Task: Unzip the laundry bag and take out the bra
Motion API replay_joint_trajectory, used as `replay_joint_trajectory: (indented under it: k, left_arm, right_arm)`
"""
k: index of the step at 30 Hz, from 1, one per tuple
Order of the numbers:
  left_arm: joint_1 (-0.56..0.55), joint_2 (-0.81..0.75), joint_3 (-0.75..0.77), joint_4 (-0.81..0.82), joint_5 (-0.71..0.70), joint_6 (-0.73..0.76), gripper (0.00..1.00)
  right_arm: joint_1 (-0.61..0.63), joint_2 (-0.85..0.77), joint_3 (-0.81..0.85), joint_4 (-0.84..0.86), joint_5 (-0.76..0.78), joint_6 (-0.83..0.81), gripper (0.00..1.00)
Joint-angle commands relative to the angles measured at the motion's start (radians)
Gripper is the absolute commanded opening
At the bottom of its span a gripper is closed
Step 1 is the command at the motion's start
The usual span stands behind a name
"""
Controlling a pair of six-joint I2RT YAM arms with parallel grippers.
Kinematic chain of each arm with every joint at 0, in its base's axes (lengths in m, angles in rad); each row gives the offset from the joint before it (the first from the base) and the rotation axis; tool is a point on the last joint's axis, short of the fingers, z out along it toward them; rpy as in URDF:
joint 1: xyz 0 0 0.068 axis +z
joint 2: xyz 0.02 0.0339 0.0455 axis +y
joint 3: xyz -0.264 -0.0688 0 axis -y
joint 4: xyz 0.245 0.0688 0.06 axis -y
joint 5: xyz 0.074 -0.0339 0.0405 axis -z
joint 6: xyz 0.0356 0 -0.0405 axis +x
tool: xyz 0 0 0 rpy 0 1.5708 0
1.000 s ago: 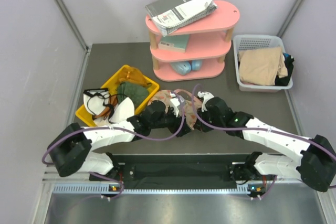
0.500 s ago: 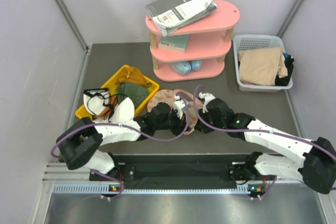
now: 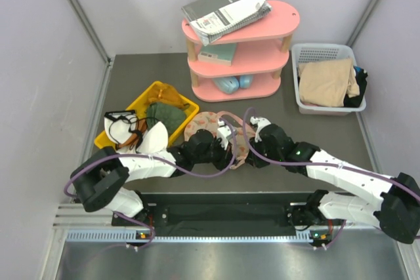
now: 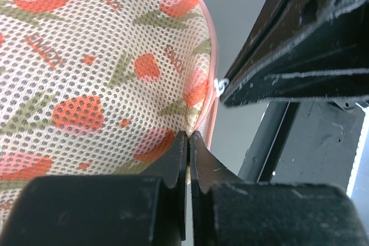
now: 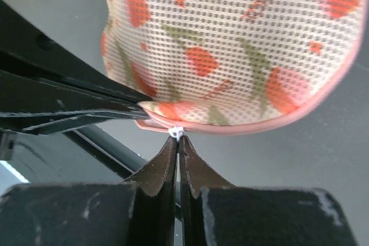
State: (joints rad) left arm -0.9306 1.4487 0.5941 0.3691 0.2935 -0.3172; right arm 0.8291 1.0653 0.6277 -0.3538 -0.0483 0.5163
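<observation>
The laundry bag (image 3: 209,124), cream-pink mesh with a red-and-green fruit print and pink trim, is held up between both arms near the table's front middle. My left gripper (image 4: 188,135) is shut on the bag's pink edge (image 4: 209,113). My right gripper (image 5: 177,137) is shut on the small white zipper pull (image 5: 176,132) at the bag's pink seam (image 5: 259,128). The bag fills the upper part of the left wrist view (image 4: 98,73) and of the right wrist view (image 5: 230,50). The bra is hidden.
A yellow bin (image 3: 131,111) with olive cloth stands at the left. A pink shelf (image 3: 240,50) with books stands at the back. A white lattice basket (image 3: 326,90) with beige cloth stands at the right.
The left arm has drawn in and shifted a little right with the bag edge. The right gripper stays at the zipper pull. The bag sits slightly lower and flatter.
</observation>
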Motion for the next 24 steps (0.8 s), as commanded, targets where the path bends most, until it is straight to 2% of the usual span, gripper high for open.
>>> replay_joint_trajectory:
  k: [1,13,14,15,16,17,19,21,24]
  left_arm:
    - [-0.002,-0.047,-0.036,0.016,-0.024,-0.003,0.00]
    - [-0.002,-0.171,-0.102,-0.051,-0.076,-0.023,0.02]
    - [-0.002,-0.177,-0.100,-0.059,-0.082,-0.035,0.10]
    - [-0.002,-0.179,-0.093,-0.079,-0.086,-0.040,0.36]
    - [-0.002,-0.183,-0.088,-0.094,-0.106,-0.045,0.49]
    - [-0.002,-0.197,-0.082,-0.113,-0.126,-0.049,0.57]
    - [-0.002,-0.217,-0.065,-0.180,-0.209,-0.052,0.65]
    - [-0.001,-0.260,-0.057,-0.229,-0.284,-0.072,0.69]
    - [0.001,-0.310,-0.053,-0.312,-0.477,-0.150,0.80]
  right_arm:
    - [0.002,-0.033,0.024,-0.031,0.080,-0.027,0.00]
    - [-0.067,-0.024,0.020,-0.037,0.065,-0.085,0.00]
    - [-0.067,-0.021,0.018,-0.033,0.058,-0.087,0.00]
    - [-0.065,-0.021,0.018,-0.030,0.054,-0.088,0.00]
    - [-0.065,-0.018,0.018,-0.030,0.054,-0.088,0.00]
    - [-0.065,-0.021,0.017,-0.030,0.054,-0.088,0.00]
    - [-0.065,-0.028,0.012,-0.033,0.054,-0.090,0.00]
    - [-0.064,-0.037,0.006,-0.034,0.029,-0.085,0.00]
    - [-0.064,-0.056,-0.011,-0.036,0.022,-0.081,0.00]
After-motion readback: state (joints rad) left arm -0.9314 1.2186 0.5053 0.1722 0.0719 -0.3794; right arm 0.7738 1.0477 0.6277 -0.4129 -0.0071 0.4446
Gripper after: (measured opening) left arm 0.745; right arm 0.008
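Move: The left hand already pinches the laundry bag's near edge; the bag's middle lies about 7 cm ahead, 5 cm to its left and slightly lower, its strap some 13 cm ahead and 2 cm right, and the yellow bin roughly 13 cm ahead and 30 cm left. The zipper pull is about 3 cm right of this hand, level with it fore and aft and in height. The right hand already holds that pull right between its fingertips. Pulling apart sideways, the left hand draws left about 2.5 cm, drifting slightly back, while the shut right fingers take the zipper pull some 2.5 cm right and a little forward, then hold still. The left fingers then open wide, letting go of the bag's edge, and that hand carries on left to about 5 cm in all, swinging some 15 degrees counter-clockwise. ##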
